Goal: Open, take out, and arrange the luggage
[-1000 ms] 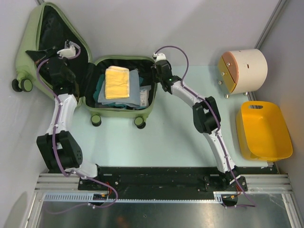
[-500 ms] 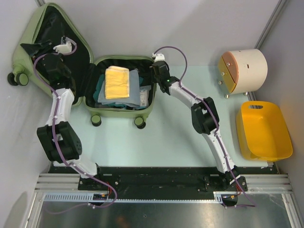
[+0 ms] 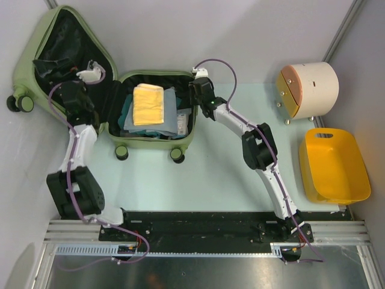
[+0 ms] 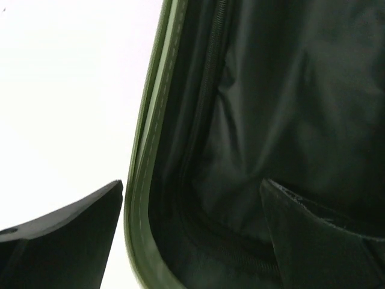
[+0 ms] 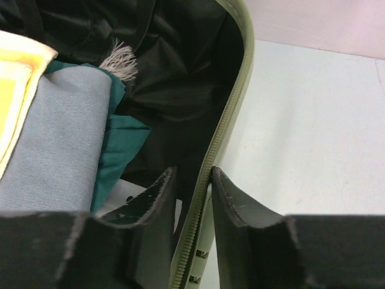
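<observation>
The pale green luggage (image 3: 153, 143) lies open at the back left of the table. Its black-lined lid (image 3: 27, 66) leans back against the left wall. The base holds folded clothes, with a yellow cloth (image 3: 148, 103) on top and a blue-grey one (image 5: 60, 138) beneath it. My left gripper (image 3: 48, 67) is wide open around the lid's green rim (image 4: 141, 180) without touching it. My right gripper (image 3: 195, 90) straddles the base's right rim (image 5: 237, 78) near the far corner. Its jaws are slightly parted, the outer finger against the zipper and the inner one off it.
A cream cylindrical drum (image 3: 307, 89) stands at the back right. Nearer along the right side sits a yellow plastic basket (image 3: 334, 165). Grey walls close in on the left, back and right. The luggage wheels (image 3: 177, 155) face the near side.
The lid has swung further back toward the left wall. My left jaws have gone from shut on its rim to wide open. My right jaws have loosened on the base's rim.
</observation>
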Motion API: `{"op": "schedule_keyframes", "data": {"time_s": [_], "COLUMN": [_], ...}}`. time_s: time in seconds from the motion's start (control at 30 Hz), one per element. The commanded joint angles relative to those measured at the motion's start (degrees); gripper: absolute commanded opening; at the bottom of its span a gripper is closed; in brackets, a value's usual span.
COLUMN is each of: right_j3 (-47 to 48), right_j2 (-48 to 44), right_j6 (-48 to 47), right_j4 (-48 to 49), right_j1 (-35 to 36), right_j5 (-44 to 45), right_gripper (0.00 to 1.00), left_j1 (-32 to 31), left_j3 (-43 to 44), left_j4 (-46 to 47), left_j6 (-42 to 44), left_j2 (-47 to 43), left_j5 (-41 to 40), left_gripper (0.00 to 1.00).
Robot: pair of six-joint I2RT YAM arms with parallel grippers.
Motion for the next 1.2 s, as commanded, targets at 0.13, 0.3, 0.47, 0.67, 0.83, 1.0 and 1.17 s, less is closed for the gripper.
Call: {"op": "schedule_keyframes", "data": {"time_s": [0.13,0.3,0.47,0.67,0.83,1.0,1.17], "right_j3": [2.1,-2.6,-7.7,-16.7,-27.7,-41.6,-48.7], "right_j2": [-2.9,-6.9,-13.3,-27.6,-44.5,-59.2,-66.9], "right_j6": [0.3,-1.0,-4.8,-14.7,-20.0,-25.6,-31.0], "right_j4": [5.1,6.4,8.2,-2.3,-24.4,-37.1,-45.3], "right_j1": [3.7,2.9,1.4,-3.2,-13.6,-26.0,-42.6], "right_j5": [-7.9,-8.2,-8.7,-10.8,-14.3,-7.8,-9.6], "right_gripper": [0.62,0.72,0.75,0.80,0.82,0.81,0.81], "left_j1": [-6.8,-10.5,-15.7,-18.7,-19.5,-19.6,-19.6], "left_j3": [-12.5,-11.2,-7.4,-4.4,-2.2,-1.7,0.4], "left_j4": [-14.8,-31.8,-45.6,-52.3,-54.0,-55.4,-56.4], "left_j6": [-9.5,-20.5,-32.6,-49.1,-62.1,-69.1,-75.6], "left_j2": [-18.2,-22.5,-23.2,-24.2,-22.7,-20.4,-16.6], "left_j5": [10.8,15.6,18.7,28.2,34.6,40.2,40.4], "left_gripper": [1.00,1.00,1.00,1.00,1.00,1.00,1.00]}}
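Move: The left hand is high beside the raised lid; the yellow towel lies some 32 cm to its right, 12 cm ahead and 34 cm lower, with the clear packet about 11 cm right of the towel and 5 cm nearer the base. From the right hand, at the open case's right rim, the towel is about 18 cm left, 4 cm back and 4 cm lower; the drawer box stands level with this hand, 43 cm right, and the yellow basket 54 cm right and 28 cm back. The left hand, already wide open, swings from the raised lid about 28 cm to the right and some 14 cm down towards the yellow towel, drawing back slightly, while its wrist rolls left side down and turns clockwise, roughly 90 degrees in all, so that the fingers point forward, a little right and down. The right hand first spreads its fingers around the case rim almost in place, then comes free, rising and sweeping far to the right and back, with a small dip at the end, towards the drawer box and yellow basket, its wrist tilting left side down and its fingers staying open. ##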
